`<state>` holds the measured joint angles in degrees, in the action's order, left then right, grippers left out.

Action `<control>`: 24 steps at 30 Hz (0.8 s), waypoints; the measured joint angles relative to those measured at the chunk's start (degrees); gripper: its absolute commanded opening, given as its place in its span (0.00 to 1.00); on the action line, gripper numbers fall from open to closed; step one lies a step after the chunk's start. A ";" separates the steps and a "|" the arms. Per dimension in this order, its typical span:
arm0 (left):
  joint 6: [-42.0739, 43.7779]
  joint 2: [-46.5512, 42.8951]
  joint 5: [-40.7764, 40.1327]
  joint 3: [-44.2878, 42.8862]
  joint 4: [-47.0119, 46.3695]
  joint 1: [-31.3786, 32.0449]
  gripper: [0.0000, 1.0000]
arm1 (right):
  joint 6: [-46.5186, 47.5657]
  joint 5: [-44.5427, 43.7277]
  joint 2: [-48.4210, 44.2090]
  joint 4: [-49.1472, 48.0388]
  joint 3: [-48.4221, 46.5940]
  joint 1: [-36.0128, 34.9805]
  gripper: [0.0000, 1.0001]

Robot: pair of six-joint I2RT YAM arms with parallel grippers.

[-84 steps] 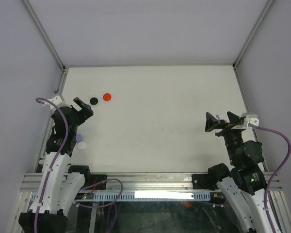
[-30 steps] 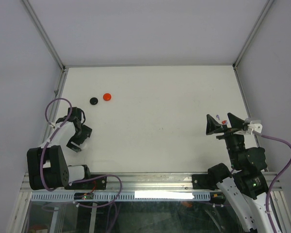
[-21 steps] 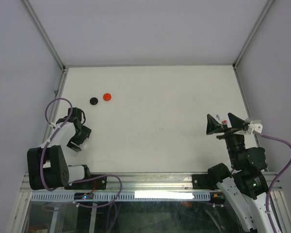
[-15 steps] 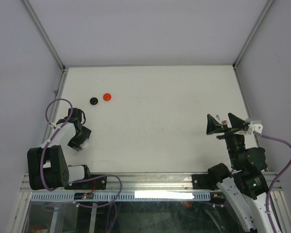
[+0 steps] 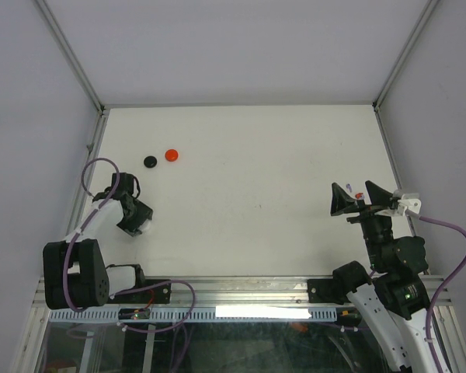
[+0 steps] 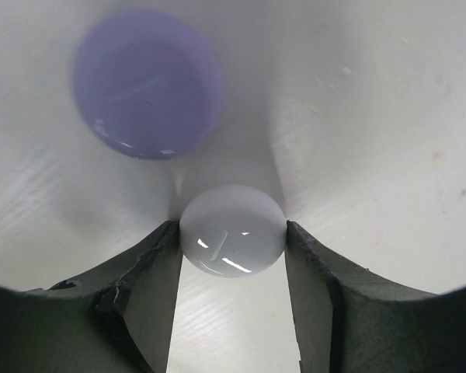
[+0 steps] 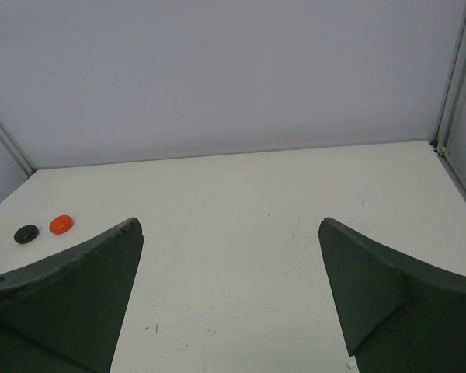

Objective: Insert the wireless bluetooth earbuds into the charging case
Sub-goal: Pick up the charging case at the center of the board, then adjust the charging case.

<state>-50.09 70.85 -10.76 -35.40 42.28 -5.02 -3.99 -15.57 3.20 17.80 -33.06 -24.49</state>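
In the left wrist view a glossy white round piece sits between my left gripper's fingertips, and both fingers touch its sides. A lilac round piece lies just beyond it on the white table. I cannot tell which of these is an earbud or the charging case. From above, the left gripper is low over the table's left side and hides the lilac piece and part of the white one. A small black disc and a red disc lie farther back. My right gripper hovers wide open and holds nothing.
The table's left rail runs close beside the left arm. The right wrist view shows bare table ahead, with the black disc and the red disc at far left and the back wall behind.
My left jaws have closed in onto the white piece, and the left wrist has swung slightly right. The right arm has stayed still.
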 measured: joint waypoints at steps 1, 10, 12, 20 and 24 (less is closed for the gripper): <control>0.00 -0.13 0.79 0.02 -0.59 1.27 0.47 | 0.00 0.02 0.02 0.00 0.00 0.00 0.99; 0.00 2.43 0.07 -3.41 -3.58 19.67 0.46 | -0.70 2.82 3.10 -0.28 0.00 0.00 0.99; 0.20 3.17 -1.11 -4.61 -4.72 22.91 0.46 | -1.03 4.07 4.83 -0.39 0.00 0.00 0.99; 4.90 5.53 -3.91 -6.01 -10.34 33.92 0.45 | -3.13 9.57 13.55 -0.31 -1.18 -0.04 0.99; 9.75 5.66 -5.11 -6.01 -14.58 38.80 0.46 | -4.48 13.92 21.20 -0.04 -4.52 -0.04 0.99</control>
<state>-40.34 76.51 -15.88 -41.41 27.70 33.78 -8.47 -1.65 24.40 17.76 -37.58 -24.53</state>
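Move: The left fingers already hold the white charging case just over the board, whose centre lies about 30 cm to their right and 10 cm ahead. The purple disc is about 6 cm to their left and 1 cm ahead, the black disc 20 cm ahead and 1 cm left, the red disc 22 cm ahead and 6 cm right. From the raised right hand, the board's centre is about 24 cm left, 10 cm ahead and 30 cm down, and the case 53 cm left, level fore and aft. Carry the charging case low over the board with the left gripper, about 16 cm to the right and 5 cm forward towards the centre, rising a little and turning the wrist some 45 degrees clockwise while keeping the pinch. Meanwhile bring the open, empty right gripper in from its side, leftward, forward and down, tipping its fingers down and turning them left. ##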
